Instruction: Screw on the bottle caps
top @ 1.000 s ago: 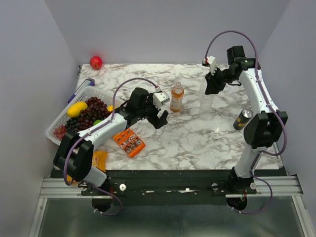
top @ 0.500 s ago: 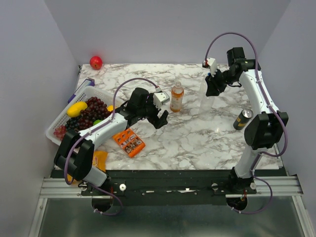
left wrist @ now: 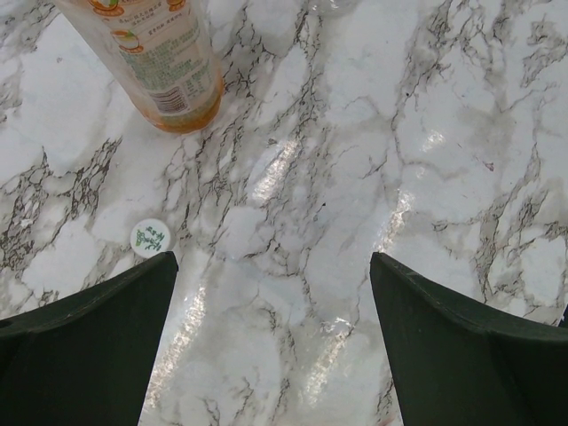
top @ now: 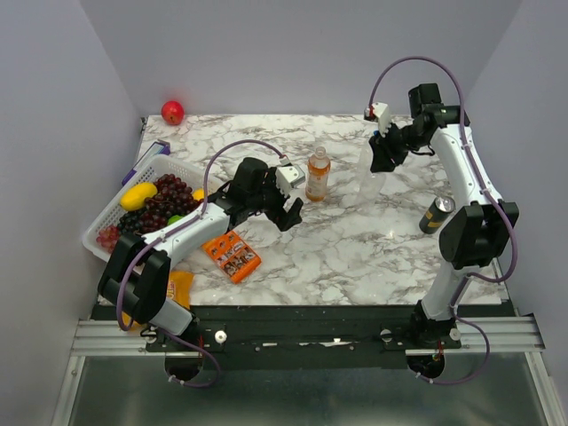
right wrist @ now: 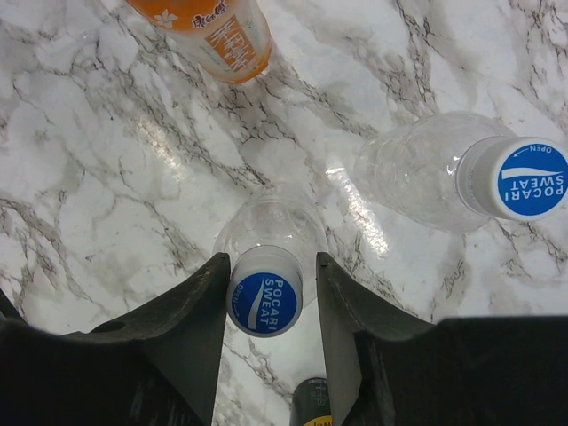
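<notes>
In the right wrist view my right gripper (right wrist: 272, 266) straddles the blue cap (right wrist: 264, 291) on a clear bottle (right wrist: 271, 217). The left finger touches the cap and a thin gap shows at the right finger. A second clear bottle (right wrist: 413, 177) with a blue cap (right wrist: 528, 177) stands beside it. The orange bottle (top: 318, 174) stands mid-table with no cap on it. My left gripper (left wrist: 271, 266) is wide open and empty, low over the marble. The whitish cap (left wrist: 150, 236) lies just beyond its left fingertip (left wrist: 164, 266), near the orange bottle's base (left wrist: 169, 98). From above, the right gripper (top: 382, 158) is over the clear bottles (top: 371, 182).
A dark drink can (top: 437, 213) stands at the right, also seen in the right wrist view (right wrist: 311, 399). A white basket (top: 99, 232) of grapes and fruit is at the left. An orange packet (top: 232, 255) lies in front of the left arm. A red apple (top: 172, 112) is at the back left.
The right wrist has shifted very slightly over the clear bottle. The left arm has not moved.
</notes>
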Controlling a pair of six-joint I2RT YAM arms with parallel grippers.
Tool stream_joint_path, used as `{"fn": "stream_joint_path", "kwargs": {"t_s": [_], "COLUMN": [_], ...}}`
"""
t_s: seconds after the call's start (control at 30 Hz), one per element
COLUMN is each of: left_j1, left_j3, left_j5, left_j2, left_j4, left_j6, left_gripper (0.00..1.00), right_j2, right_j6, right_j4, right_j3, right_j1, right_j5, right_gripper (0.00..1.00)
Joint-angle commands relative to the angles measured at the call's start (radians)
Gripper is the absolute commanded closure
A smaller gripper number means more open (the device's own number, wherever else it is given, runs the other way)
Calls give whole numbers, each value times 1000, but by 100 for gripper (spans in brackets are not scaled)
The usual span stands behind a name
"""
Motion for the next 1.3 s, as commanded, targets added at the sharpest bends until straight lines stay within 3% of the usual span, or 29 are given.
{"fn": "stream_joint_path", "kwargs": {"t_s": [0.0, 0.3, 0.67, 0.97, 1.13, 1.27], "left_j1": [4, 4, 4, 6, 20, 49], "left_j3": [-5, -6, 6, 7, 7, 16], "left_j5": [-8, -10, -7, -11, -48, -66], "left_j2": [-8, -1, 9, 9, -3, -14], "left_j4": [27, 31, 30, 27, 28, 14], "left_j6": [1, 4, 6, 6, 0, -12], "left_gripper": [1, 1, 1, 1, 1, 1], "right_j2": [-4, -9, -1, -24, -87, -121], "right_j6": [1, -6, -9, -55, 71, 161], "right_j4": [-27, -61, -64, -121, 96, 410], "right_j3": [38, 73, 78, 132, 45, -89], "right_j1": [-6, -6, -4, 0, 54, 137], "right_j5": [0, -95, -97, -244, -260, -148], "right_gripper": [48, 45, 43, 40, 25, 24]}}
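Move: The right hand's half-open fingers flank the blue cap of the near bottle, which stands upright directly beneath them. The open orange bottle stands about 14 cm to this hand's left and 2 cm farther out, its middle some 10 cm lower. The other capped bottle is about 9 cm ahead, and the loose white cap lies on the table 24 cm left and 1 cm back. From the left hand the orange bottle is some 13 cm ahead and 8 cm right. Upward and to the left, the right hand backs off the freshly capped bottle: it creeps up a couple of centimetres around the blue cap, then speeds up towards the orange bottle, ending about 6 cm higher and 6 cm farther left. Its fingers spread from half open to about three quarters, and the wrist tilts some 15 degrees, its left side rising. ##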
